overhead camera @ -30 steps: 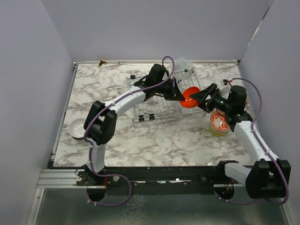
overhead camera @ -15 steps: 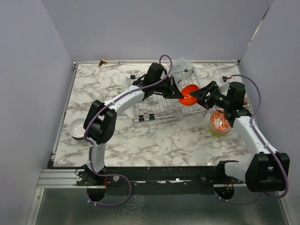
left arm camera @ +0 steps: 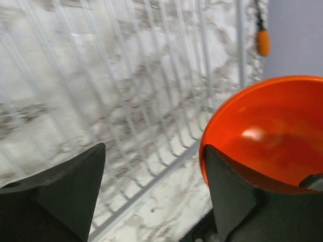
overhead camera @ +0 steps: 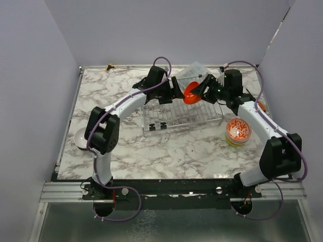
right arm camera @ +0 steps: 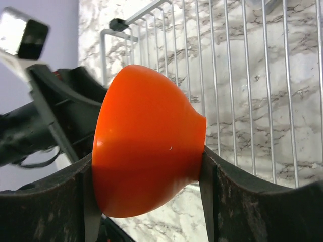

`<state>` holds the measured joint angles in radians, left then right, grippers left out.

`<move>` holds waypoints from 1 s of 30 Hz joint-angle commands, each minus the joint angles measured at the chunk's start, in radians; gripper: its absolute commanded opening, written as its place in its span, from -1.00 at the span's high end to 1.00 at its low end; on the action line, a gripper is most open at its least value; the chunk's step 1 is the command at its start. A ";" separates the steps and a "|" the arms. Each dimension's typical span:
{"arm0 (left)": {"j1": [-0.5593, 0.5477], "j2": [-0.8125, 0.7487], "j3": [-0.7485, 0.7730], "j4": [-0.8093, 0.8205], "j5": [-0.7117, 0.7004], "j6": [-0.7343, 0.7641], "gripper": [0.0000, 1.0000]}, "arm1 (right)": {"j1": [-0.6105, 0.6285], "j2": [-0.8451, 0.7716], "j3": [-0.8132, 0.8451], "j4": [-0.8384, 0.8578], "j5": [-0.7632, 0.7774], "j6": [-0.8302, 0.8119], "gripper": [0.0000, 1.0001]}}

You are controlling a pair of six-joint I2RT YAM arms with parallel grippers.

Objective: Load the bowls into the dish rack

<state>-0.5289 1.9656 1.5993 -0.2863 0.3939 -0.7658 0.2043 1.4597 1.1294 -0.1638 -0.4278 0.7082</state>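
Observation:
An orange bowl (overhead camera: 190, 94) hangs on its side over the back of the dish rack (overhead camera: 166, 117), with my right gripper (overhead camera: 198, 91) shut on it. In the right wrist view the orange bowl (right arm camera: 146, 161) sits clamped rim to foot between the fingers (right arm camera: 209, 194) of the right gripper (right arm camera: 149, 189). My left gripper (overhead camera: 177, 94) stands open just left of it. In the left wrist view the left gripper (left arm camera: 154, 151) has empty space between its jaws, and the orange bowl (left arm camera: 267, 131) shows behind its right finger (left arm camera: 227, 196). The wire dish rack (left arm camera: 126, 101) lies below.
A stack of bowls (overhead camera: 237, 130), red-patterned one on top, stands right of the rack. A white bowl (overhead camera: 81, 137) sits at the table's left edge. A clear plastic bag (overhead camera: 194, 70) lies behind the rack. A small orange-handled screwdriver (left arm camera: 262, 41) rests by the wall.
The left gripper was shut on the orange bowl and has opened. The right gripper has closed on the bowl. Both grippers and the bowl moved toward the back of the rack.

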 commanded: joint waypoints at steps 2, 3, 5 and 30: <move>0.027 -0.134 -0.008 -0.200 -0.370 0.189 -0.72 | 0.054 0.106 0.178 -0.170 0.282 -0.178 0.13; 0.028 -0.151 -0.009 -0.214 -0.428 0.202 -0.79 | 0.063 0.128 0.210 -0.189 0.327 -0.214 0.13; 0.035 -0.186 -0.017 -0.227 -0.497 0.230 -0.88 | 0.076 0.166 0.270 -0.225 0.407 -0.276 0.14; 0.084 -0.448 -0.223 -0.091 -0.584 0.274 -0.98 | 0.181 0.619 0.633 -0.149 0.952 -1.045 -0.02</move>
<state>-0.4744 1.5322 1.3830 -0.4103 -0.2474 -0.4747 0.3672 2.0468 1.7153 -0.3828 0.4294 -0.2241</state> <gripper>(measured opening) 0.987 0.650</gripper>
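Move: The orange bowl is already in the right hand's fingers, up over the rack's near side. Its slot area, the dish rack's far right end, lies about 15 cm ahead, 6 cm to the right and 16 cm below. The parts box lies roughly 24 cm straight ahead, and the patterned stack some 10 cm back and 20 cm to the right. From the left hand that rack end is about 13 cm ahead, 12 cm to the right; the bowl is only some 7 cm to the right. The right hand keeps its pinch on the orange bowl and carries it about 14 cm forward, drifting right and sinking roughly 8 cm, mostly in the second half, towards the rack's far right end. Meanwhile its wrist rolls some 70 degrees, left side down, swinging the fingers from leftward to forward-and-down. The left hand opens fully and backs off left from the bowl, then also up. ##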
